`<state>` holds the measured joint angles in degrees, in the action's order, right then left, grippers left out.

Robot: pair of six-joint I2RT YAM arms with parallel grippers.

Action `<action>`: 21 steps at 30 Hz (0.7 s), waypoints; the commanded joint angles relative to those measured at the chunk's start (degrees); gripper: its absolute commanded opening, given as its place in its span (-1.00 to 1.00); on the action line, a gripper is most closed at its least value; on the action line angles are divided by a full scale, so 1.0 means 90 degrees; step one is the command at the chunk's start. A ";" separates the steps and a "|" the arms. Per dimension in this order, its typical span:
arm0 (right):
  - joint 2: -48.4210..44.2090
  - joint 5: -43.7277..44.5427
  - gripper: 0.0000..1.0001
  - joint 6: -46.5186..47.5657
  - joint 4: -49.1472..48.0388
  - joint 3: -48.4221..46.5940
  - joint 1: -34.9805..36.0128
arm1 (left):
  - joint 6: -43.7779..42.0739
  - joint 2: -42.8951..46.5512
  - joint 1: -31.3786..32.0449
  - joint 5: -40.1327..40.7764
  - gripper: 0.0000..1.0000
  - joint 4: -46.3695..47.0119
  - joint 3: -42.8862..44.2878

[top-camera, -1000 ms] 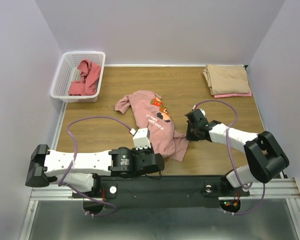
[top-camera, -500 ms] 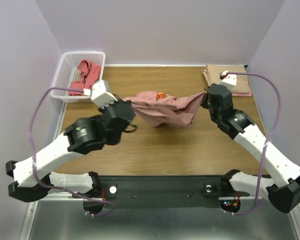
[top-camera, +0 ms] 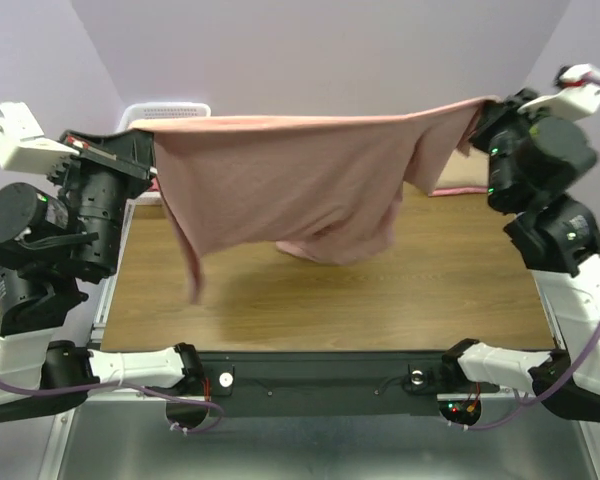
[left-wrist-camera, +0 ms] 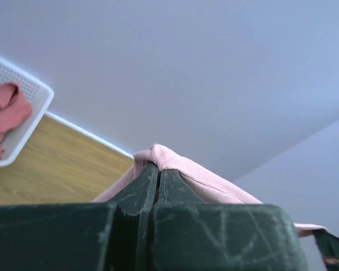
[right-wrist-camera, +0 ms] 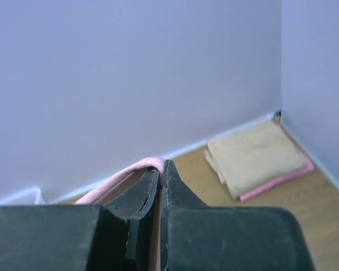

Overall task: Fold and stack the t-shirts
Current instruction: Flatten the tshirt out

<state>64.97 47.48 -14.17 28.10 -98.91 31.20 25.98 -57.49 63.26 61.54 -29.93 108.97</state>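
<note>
A dusty pink t-shirt (top-camera: 290, 180) hangs stretched wide between my two raised grippers, plain side towards the top camera, its lower edge drooping down to the wooden table (top-camera: 380, 300). My left gripper (top-camera: 152, 150) is shut on its left top corner; the cloth (left-wrist-camera: 198, 178) bunches over the pinched left gripper tips (left-wrist-camera: 158, 166). The right gripper (top-camera: 477, 115) is shut on the right top corner, where a pink fold (right-wrist-camera: 124, 175) wraps the closed right gripper tips (right-wrist-camera: 163, 165). A folded tan t-shirt (right-wrist-camera: 254, 158) lies on a folded pink one (right-wrist-camera: 277, 182) at the back right corner.
The white lattice basket (left-wrist-camera: 22, 90) stands at the back left with a crumpled coral-red t-shirt (left-wrist-camera: 5, 110) in it; only its rim (top-camera: 170, 108) shows above the hanging cloth in the top view. Walls close in on three sides.
Both arms have swung up and far apart, lifting the pink t-shirt off the table and stretching it from a crumpled bundle into a wide hanging sheet.
</note>
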 commanded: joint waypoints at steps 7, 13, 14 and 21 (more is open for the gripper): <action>0.0515 -0.0284 -0.99 0.1516 -0.0192 -0.2105 -0.0039 | -0.1977 -0.0282 -0.0027 0.0058 -1.00 0.1518 0.0950; 0.1050 -0.0657 -0.99 0.1809 -0.0231 -0.2076 -0.0039 | -0.2455 -0.0846 -0.0037 0.0270 -1.00 0.2133 0.0579; 0.1188 -0.0657 -0.99 0.1838 -0.0280 -0.2076 -0.0039 | -0.2544 -0.0993 -0.0095 0.0475 -1.00 0.2241 0.0559; 0.2974 -0.0996 -0.99 0.1928 -0.0739 -0.2893 -0.0564 | -0.0905 -0.2846 -0.3457 -0.3323 -1.00 0.0798 0.1651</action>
<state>84.88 41.80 2.39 25.36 -119.85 30.28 10.72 -73.82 46.22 53.63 -18.00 119.26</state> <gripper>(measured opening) 0.040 0.037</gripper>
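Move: The left hand holds one end of the t-shirt's upper edge high up; the middle of the bare table lies about 15 cm ahead, 21 cm to its right and 59 cm below it, and the white basket some 35 cm ahead, 16 cm to its left and 53 cm down. From the right hand, holding the other end, the table's middle is about 5 cm ahead, 28 cm left and 51 cm down, the folded stack 25 cm ahead, 9 cm right and 50 cm down. Both hands keep their shut grip on the two ends of the t-shirt's upper edge and finish the lift, the left going up about 4 cm, the right some 9 cm while easing back 3 cm towards its base. Then both swing forward with gathering speed, high over the table: the left stays level and turns a little counter-clockwise, while the right comes about 10 cm forward, sinking 5 cm, drifting in to the left and rolling some 15 degrees, its left side dipping. ##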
